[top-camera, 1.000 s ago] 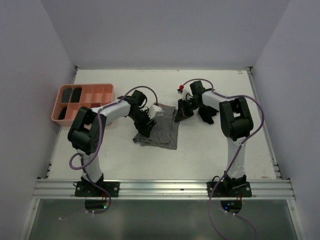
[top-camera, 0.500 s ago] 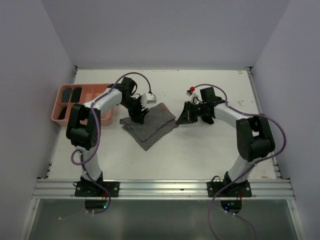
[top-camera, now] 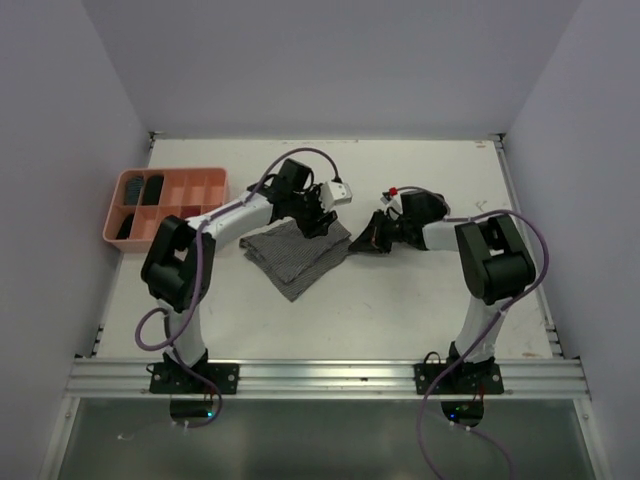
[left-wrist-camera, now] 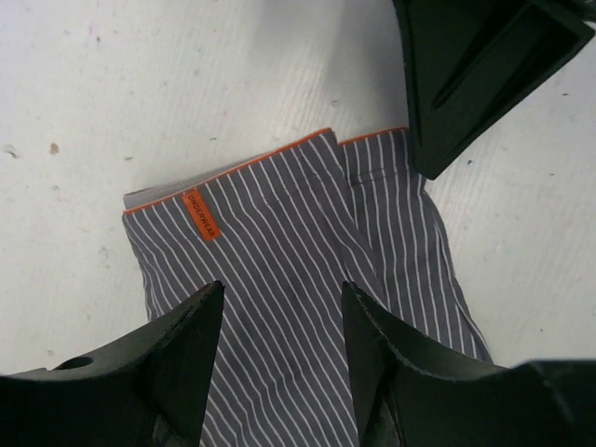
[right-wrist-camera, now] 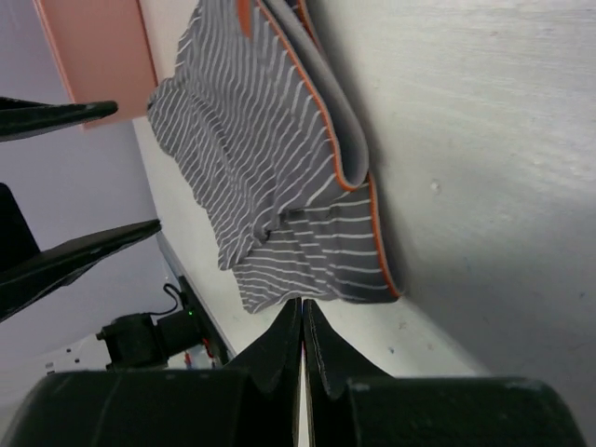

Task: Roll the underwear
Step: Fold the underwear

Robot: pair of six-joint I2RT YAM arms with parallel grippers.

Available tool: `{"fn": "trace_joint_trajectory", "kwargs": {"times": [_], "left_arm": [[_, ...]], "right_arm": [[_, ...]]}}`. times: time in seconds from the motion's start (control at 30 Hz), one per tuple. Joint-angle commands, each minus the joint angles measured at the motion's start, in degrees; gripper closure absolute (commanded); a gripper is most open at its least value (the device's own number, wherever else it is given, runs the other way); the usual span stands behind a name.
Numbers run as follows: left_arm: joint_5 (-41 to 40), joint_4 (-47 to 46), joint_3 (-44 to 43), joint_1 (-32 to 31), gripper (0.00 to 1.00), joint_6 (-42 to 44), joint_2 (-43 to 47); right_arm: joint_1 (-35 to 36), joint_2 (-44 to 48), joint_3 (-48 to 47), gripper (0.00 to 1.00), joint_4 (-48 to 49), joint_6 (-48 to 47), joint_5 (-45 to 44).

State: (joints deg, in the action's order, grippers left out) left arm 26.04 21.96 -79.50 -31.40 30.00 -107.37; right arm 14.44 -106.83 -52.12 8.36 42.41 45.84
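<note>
The grey-and-white striped underwear (top-camera: pixel 295 255) with an orange-pink edge lies folded flat in the middle of the table. In the left wrist view it (left-wrist-camera: pixel 279 223) fills the space under my left gripper (left-wrist-camera: pixel 281 289), which hovers open above it with nothing between the fingers. From above, that left gripper (top-camera: pixel 320 215) is over the garment's far right corner. My right gripper (top-camera: pixel 372 236) is shut, low on the table just right of the cloth. In the right wrist view its tips (right-wrist-camera: pixel 303 303) pinch the edge of the striped cloth.
A salmon-pink compartment tray (top-camera: pixel 205 178) stands at the far left, with dark items (top-camera: pixel 152 188) in some compartments. Its wall also appears in the right wrist view (right-wrist-camera: pixel 93 56). The two grippers are close together near the garment's right edge.
My left gripper has swung right to the cloth's far right corner. The right gripper has risen slightly at the cloth's edge. The garment has rotated and now lies diagonally.
</note>
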Motion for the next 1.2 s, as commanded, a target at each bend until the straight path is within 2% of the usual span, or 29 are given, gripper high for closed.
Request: {"fn": "trace_joint_trajectory", "kwargs": {"times": [0.0,0.13,0.43,0.57,0.77,0.87,0.97,1.17], "left_arm": [[-4.6,-5.3,-2.1,-2.2,0.44,-4.0,-2.7],[-5.3,-8.5,-1.8,-4.5,0.44,-5.5,-4.7],[-7.8,-8.1,-4.5,-7.0,0.42,-6.1,-9.7],[-10.0,-8.6,-4.6,-7.5,0.46,-6.2,-10.5],[-11.3,-7.5,-5.6,-7.6,0.71,-6.3,-11.5],[-10.4,-7.1,-5.6,-7.7,0.90,-6.9,-10.3],[-9.3,-6.2,-6.2,-8.0,1.00,-8.3,-9.0],[-6.6,-3.2,-7.7,-9.1,1.00,-11.2,-8.1]], "right_arm": [[-0.2,-1.9,-1.4,0.94,6.6,2.6,-0.9],[-0.2,-4.7,-2.1,0.94,6.4,2.4,-2.0],[-0.2,-9.2,-2.9,0.94,4.4,2.0,-4.1],[-0.4,-9.5,-2.8,0.95,4.0,1.9,-4.3],[-0.5,-9.8,-2.6,0.95,3.4,1.8,-5.0],[-0.6,-10.3,-2.8,0.95,3.3,1.8,-4.9],[-0.6,-10.5,-2.7,0.95,3.8,2.1,-4.9],[-0.8,-10.9,-2.6,0.95,3.8,2.2,-5.2]]}}
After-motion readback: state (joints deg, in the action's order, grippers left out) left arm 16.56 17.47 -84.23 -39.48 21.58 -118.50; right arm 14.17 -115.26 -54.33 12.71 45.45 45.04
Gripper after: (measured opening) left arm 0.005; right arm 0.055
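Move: The right-hand corner of the underwear's folded-over upper flap lies about 4 cm to the right of the open left hand, level with it fore and aft, and some 7 cm below; the underwear's middle is about 6 cm left and 5 cm back of that hand. From the shut right hand, the under layer's corner is roughly 1 cm ahead, 1 cm left and 4 cm below, the flap corner some 3 cm ahead and 2 cm left, and the black cloth about 17 cm right and 7 cm ahead. The right hand sinks some 3.5 cm with its fingers shut, easing slightly forward, sets the tips on the under layer's right-hand corner and then stays there, keeping the cloth down against the table. Meanwhile the left hand, fingers open, goes down about 6 cm and some 4 cm to the right onto the flap corner just beside the right fingertips, halts low, closes fully to pinch the cloth there, then starts to ease right and slightly up with its hold. ##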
